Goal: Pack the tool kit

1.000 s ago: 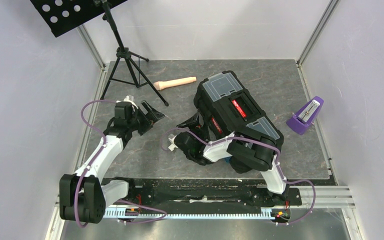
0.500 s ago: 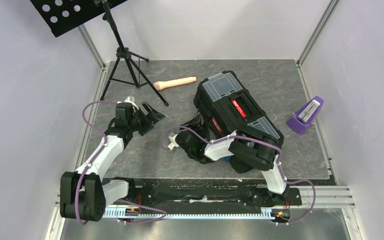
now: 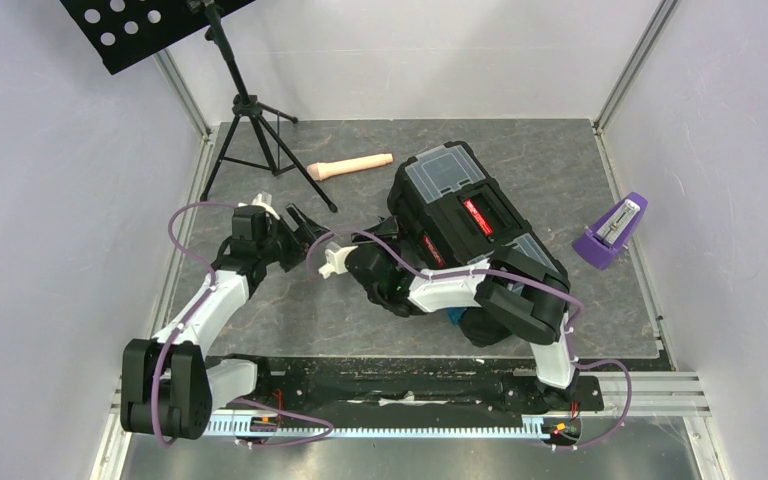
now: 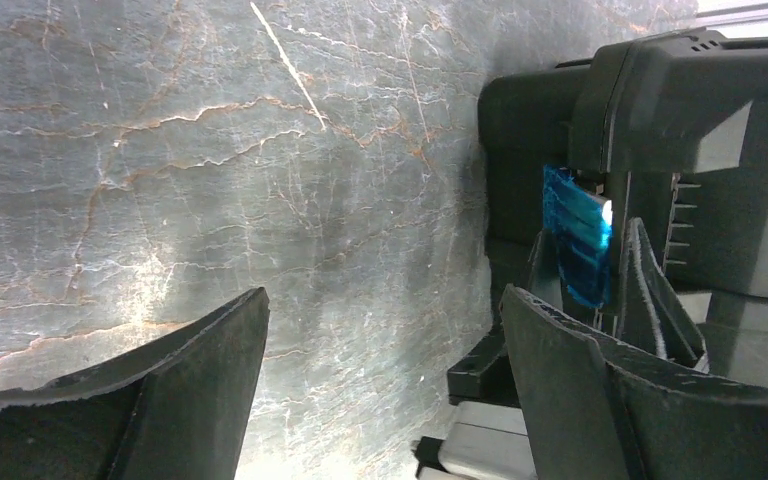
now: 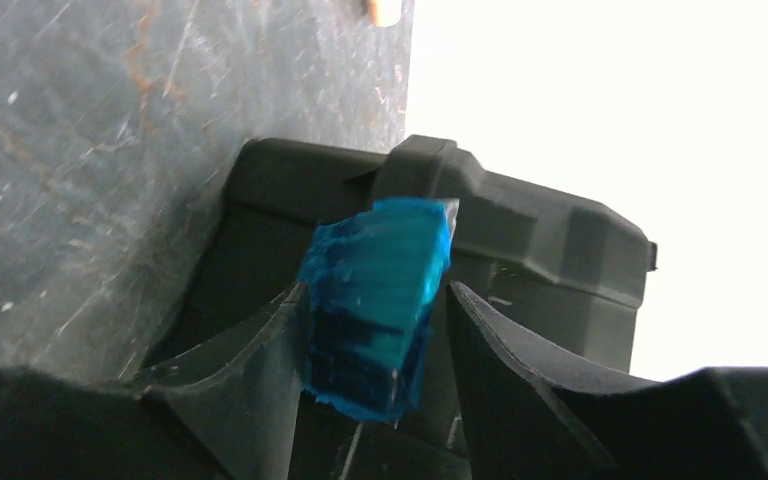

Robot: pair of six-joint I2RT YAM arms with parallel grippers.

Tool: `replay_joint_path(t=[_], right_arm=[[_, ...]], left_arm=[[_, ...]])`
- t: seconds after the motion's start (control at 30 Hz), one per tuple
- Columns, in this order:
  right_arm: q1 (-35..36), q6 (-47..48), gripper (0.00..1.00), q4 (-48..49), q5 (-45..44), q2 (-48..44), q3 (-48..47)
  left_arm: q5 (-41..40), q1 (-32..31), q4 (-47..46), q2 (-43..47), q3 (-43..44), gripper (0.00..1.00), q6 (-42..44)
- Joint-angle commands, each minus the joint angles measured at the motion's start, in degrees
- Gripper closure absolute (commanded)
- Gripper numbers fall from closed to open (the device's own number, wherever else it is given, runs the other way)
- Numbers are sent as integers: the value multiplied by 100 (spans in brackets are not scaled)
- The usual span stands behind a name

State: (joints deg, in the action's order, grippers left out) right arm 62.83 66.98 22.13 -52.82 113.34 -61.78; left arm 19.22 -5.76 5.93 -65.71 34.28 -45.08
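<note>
The black toolbox [image 3: 470,215] lies slantwise mid-table, its clear-lidded compartments and red-labelled handle facing up. My right gripper [image 3: 398,262] is at its near-left side. In the right wrist view, the right gripper [image 5: 375,290] straddles a blue latch [image 5: 375,300] on the toolbox [image 5: 540,230]. One finger touches the latch and a thin gap shows at the other. My left gripper [image 3: 303,228] hovers just left of the box, wide open over bare table [image 4: 382,300], facing the same latch [image 4: 575,235]. No pliers or screwdrivers are in view.
A beige wooden handle [image 3: 350,166] lies left of the toolbox's back end. A purple stapler-like object [image 3: 610,235] sits near the right wall. A black tripod stand [image 3: 250,120] occupies the back left corner. Enclosure walls close in on three sides.
My right gripper moved up and left onto the toolbox's blue latch and its jaws narrowed around it. My left gripper edged slightly right, still wide open.
</note>
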Motion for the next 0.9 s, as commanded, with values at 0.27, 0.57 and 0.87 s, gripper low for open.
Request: replay_joint_path(t=[0.27,0.57,0.87], right_arm=[[-196,-719,64,-71,-165,-488,-470],[-403,-1488,68,-641,78,-656,-572],[-642,-2376,67,-1104,667,-1002,-511]], left_arm=[[359,-13,-384,-69,-76,9,9],[686,-277,-874,-316,-100,9,-215],[356,-1397,-1968,-1132,64,10,-792]])
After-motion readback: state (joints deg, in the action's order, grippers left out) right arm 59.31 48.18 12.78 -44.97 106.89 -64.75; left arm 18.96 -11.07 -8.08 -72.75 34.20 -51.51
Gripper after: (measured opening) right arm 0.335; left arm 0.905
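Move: The toolbox's nearer-my-hands blue latch sits between my right fingers, its middle about 2 cm ahead, 1 cm to the right and level. The toolbox's middle lies some 15 cm right and 5 cm back of that hand; the other blue latch about 13 cm right and 17 cm back. From my left hand the first latch is roughly 13 cm right, 5 cm ahead; the music stand's foot is about 6 cm ahead, 1 cm right and 11 cm below. I close my right fingers from half open onto the sides of the blue latch and pinch it, the grip tightening once they stop closing, while that hand lifts about 2 cm and rolls some 20 degrees, its left side rising. My left hand, still wide open, sets off late, gathering speed rightward and forward about 4 cm towards the same latch and the toolbox's front. ##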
